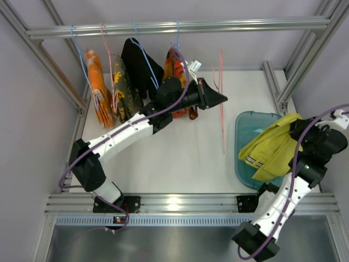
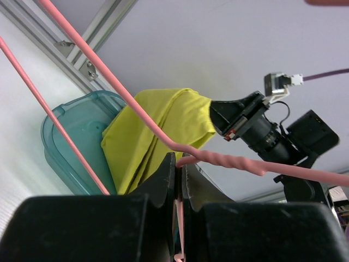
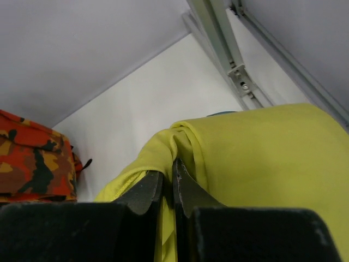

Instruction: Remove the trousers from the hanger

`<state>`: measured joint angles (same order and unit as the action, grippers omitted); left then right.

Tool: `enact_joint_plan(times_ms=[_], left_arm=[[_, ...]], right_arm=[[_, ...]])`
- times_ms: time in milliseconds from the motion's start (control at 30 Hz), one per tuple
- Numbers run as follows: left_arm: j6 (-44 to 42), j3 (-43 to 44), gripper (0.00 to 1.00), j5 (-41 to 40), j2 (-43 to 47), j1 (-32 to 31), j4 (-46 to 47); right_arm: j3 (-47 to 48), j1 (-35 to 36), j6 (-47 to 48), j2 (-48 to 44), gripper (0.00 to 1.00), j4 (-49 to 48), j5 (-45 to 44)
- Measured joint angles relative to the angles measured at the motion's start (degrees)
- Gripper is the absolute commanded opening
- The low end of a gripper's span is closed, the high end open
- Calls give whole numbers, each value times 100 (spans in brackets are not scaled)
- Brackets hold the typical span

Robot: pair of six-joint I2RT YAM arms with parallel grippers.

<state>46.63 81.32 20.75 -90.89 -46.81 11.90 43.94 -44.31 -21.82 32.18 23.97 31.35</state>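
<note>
The yellow trousers [image 1: 270, 150] hang bunched from my right gripper [image 1: 293, 126], over the teal bin [image 1: 244, 126]. In the right wrist view that gripper [image 3: 173, 164] is shut on a fold of the yellow cloth [image 3: 262, 158]. The bare pink hanger [image 1: 221, 103] hangs apart from the trousers, left of the bin. My left gripper [image 1: 221, 99] is shut on it. In the left wrist view the jaws [image 2: 178, 158] pinch the hanger's wire [image 2: 229, 159] just below its twisted neck. Beyond it are the trousers [image 2: 158, 125] and the bin [image 2: 71, 136].
A metal rail [image 1: 180, 26] runs across the back and carries several hangers with garments: orange [image 1: 97, 87], dark camouflage [image 1: 124, 90], black [image 1: 139, 63] and orange camouflage [image 1: 177, 68]. My left arm reaches just in front of them. Frame posts stand at both sides.
</note>
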Motion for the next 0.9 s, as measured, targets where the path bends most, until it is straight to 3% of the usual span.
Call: enact_joint_plan(times_ms=[267, 567, 600, 633, 700, 733, 900], left_arm=[[-35, 35, 0, 109, -2, 0, 2], [-122, 94, 0, 260, -52, -20, 2], [-133, 94, 0, 258, -52, -20, 0], [-140, 94, 0, 256, -52, -26, 0], [-155, 94, 0, 247, -57, -28, 0], [-164, 94, 0, 238, -59, -31, 0], [-208, 101, 0, 227, -87, -42, -2]], right_arm=[[-577, 1574, -330, 671, 0, -1021, -570], [-1014, 2354, -385, 2175, 1, -2205, -824], [-1058, 2417, -369, 2376, 4, -2317, -839], [-1095, 2463, -365, 2503, 17, -2387, -859], [-1187, 2566, -341, 2732, 33, -2553, -883], [-1222, 2612, -337, 2787, 47, -2601, -879], [-1165, 2706, -271, 2741, 75, -2575, -726]])
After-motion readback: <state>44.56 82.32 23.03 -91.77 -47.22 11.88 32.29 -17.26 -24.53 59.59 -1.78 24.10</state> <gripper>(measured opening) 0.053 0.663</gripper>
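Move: The yellow trousers already hang closed in the right hand, their middle about 10 cm below it, 6 cm left and 3 cm back. The teal bin they are taken to has its middle some 22 cm below that hand, 5 cm left and 1 cm back. The pink hanger is about 28 cm left, 6 cm ahead and 5 cm higher. From the left hand, the bin lies about 23 cm right, 5 cm back and 33 cm down. The yellow trousers are carried forward and left, then steeply down into the teal bin: the right hand drops about 13 cm while reaching roughly 10 cm forward and 7 cm left, yawing some 20 degrees counter-clockwise and tipping its fingers down a little. Near the bottom, over the bin's far part, its fingers open and let go of the cloth. The left hand keeps the pink hanger pinched, nearly still. ##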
